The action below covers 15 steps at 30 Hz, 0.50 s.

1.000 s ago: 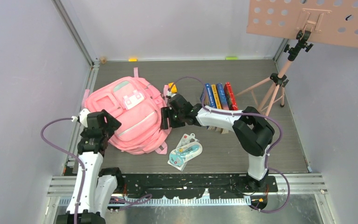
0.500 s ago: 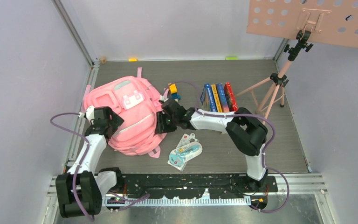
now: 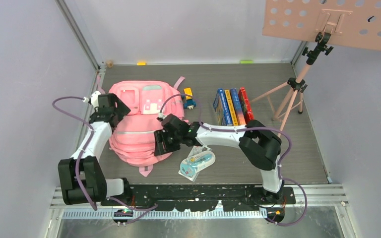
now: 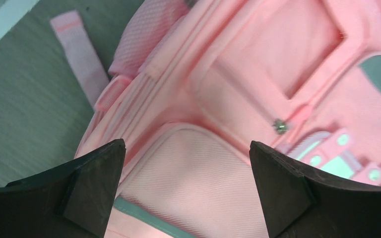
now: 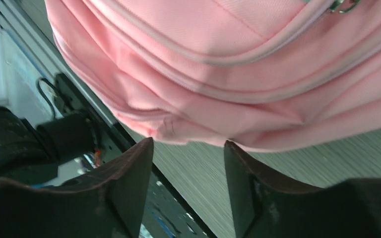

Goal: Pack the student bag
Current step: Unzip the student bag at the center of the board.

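The student bag (image 3: 138, 121) is a big pink backpack lying face up at the left of the table, pockets and white patch on top. My left gripper (image 3: 115, 110) hovers at its upper left, jaws wide open over a front pocket (image 4: 198, 178), holding nothing. In the left wrist view the bag (image 4: 258, 84) fills the frame under the gripper (image 4: 187, 145). My right gripper (image 3: 160, 143) is low at the bag's near right side. It (image 5: 187, 145) stands open with its fingertips (image 5: 146, 148) at the bag's edge (image 5: 218, 64), and only table shows between them.
A row of several upright books (image 3: 233, 106) stands right of the bag. A packaged stationery set (image 3: 197, 162) lies near the front. A small yellow and blue toy (image 3: 189, 97) sits right of the bag. A pink music stand (image 3: 292, 89) occupies the back right corner.
The bag has turned. My right gripper followed it leftward and nearer. My left gripper moved farther back along the bag's left side, still open.
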Tool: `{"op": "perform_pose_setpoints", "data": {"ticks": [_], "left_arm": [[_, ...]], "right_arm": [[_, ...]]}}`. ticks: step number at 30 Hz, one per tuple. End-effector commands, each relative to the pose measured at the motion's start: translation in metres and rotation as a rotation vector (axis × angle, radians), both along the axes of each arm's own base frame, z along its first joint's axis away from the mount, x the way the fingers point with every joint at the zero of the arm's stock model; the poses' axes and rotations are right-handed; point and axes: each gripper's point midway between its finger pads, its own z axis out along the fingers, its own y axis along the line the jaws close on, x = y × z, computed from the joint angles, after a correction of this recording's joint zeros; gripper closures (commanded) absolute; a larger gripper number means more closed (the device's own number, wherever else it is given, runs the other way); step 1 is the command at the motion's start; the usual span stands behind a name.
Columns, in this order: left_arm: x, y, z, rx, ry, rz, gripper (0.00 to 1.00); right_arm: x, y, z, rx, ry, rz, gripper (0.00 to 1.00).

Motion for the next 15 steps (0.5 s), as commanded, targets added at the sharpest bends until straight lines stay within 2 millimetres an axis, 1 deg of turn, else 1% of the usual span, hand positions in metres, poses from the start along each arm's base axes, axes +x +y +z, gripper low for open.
{"op": "perform_pose_setpoints", "data": {"ticks": [1, 2, 3, 4, 5, 6, 7, 8, 9, 10, 11, 12, 13, 14, 15], "left_arm": [[0.024, -0.015, 0.053, 0.057, -0.095, -0.144, 0.0], [0.022, -0.02, 0.057, 0.085, -0.072, -0.178, 0.0], [0.019, -0.023, 0.06, 0.127, -0.049, -0.203, 0.0], [0.017, -0.035, 0.065, 0.177, -0.027, -0.249, 0.0], [0.012, -0.044, 0.066, 0.225, 0.005, -0.288, 0.0], [0.01, -0.051, 0.07, 0.267, 0.016, -0.319, 0.0], [0.008, -0.064, 0.07, 0.285, 0.029, -0.369, 0.0], [0.006, -0.077, 0.069, 0.288, 0.036, -0.42, 0.0], [0.004, -0.091, 0.066, 0.283, 0.042, -0.471, 0.0], [0.002, -0.105, 0.061, 0.271, 0.048, -0.521, 0.0], [-0.001, -0.119, 0.055, 0.256, 0.055, -0.567, 0.0], [-0.006, -0.136, 0.047, 0.25, 0.068, -0.622, 0.0], [-0.009, -0.147, 0.04, 0.254, 0.084, -0.654, 0.0], [-0.012, -0.156, 0.033, 0.262, 0.102, -0.675, 0.0], [-0.014, -0.163, 0.025, 0.265, 0.121, -0.691, 0.0]], "right_arm": [[0.016, -0.022, 0.077, -0.016, -0.241, 0.027, 0.35], [0.02, -0.031, 0.08, -0.044, -0.274, 0.018, 0.29], [0.028, -0.049, 0.088, -0.094, -0.34, -0.007, 0.26], [0.033, -0.059, 0.091, -0.125, -0.383, -0.014, 0.21], [0.04, -0.075, 0.099, -0.157, -0.42, -0.052, 0.19], [0.044, -0.084, 0.104, -0.171, -0.444, -0.066, 0.16], [0.05, -0.099, 0.111, -0.191, -0.465, -0.103, 0.14], [0.053, -0.106, 0.115, -0.196, -0.475, -0.121, 0.12], [0.059, -0.12, 0.121, -0.202, -0.487, -0.158, 0.12], [0.062, -0.128, 0.119, -0.216, -0.487, -0.184, 0.1], [0.068, -0.139, 0.126, -0.207, -0.493, -0.222, 0.1], [0.07, -0.147, 0.126, -0.201, -0.491, -0.249, 0.09], [0.077, -0.156, 0.125, -0.201, -0.483, -0.284, 0.09], [0.078, -0.161, 0.122, -0.189, -0.47, -0.305, 0.09], [0.083, -0.168, 0.12, -0.189, -0.463, -0.334, 0.09]]}}
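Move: The student bag lies flat beneath both hands: from the left hand its middle is some 14 cm to the right, 6 cm back and 6 cm lower. The bag's clear window is about 17 cm right of that hand and level with it. From the right hand, at the bag's near right edge, the bag's middle is about 10 cm ahead and 5 cm left; the toy stands some 21 cm ahead and 13 cm right, the stationery pack 17 cm right and 6 cm back. With its fingers still wide open, the left hand lifts about 5 cm off the bag's left side, then swings some 14 cm to the right above the bag towards the clear window, turning about 35 degrees clockwise. The right hand leaves the bag's near right edge, climbing about 15 cm while going 13 cm right and 7 cm forward, its half-open fingers spreading nearly fully and swinging round to point more forward. ##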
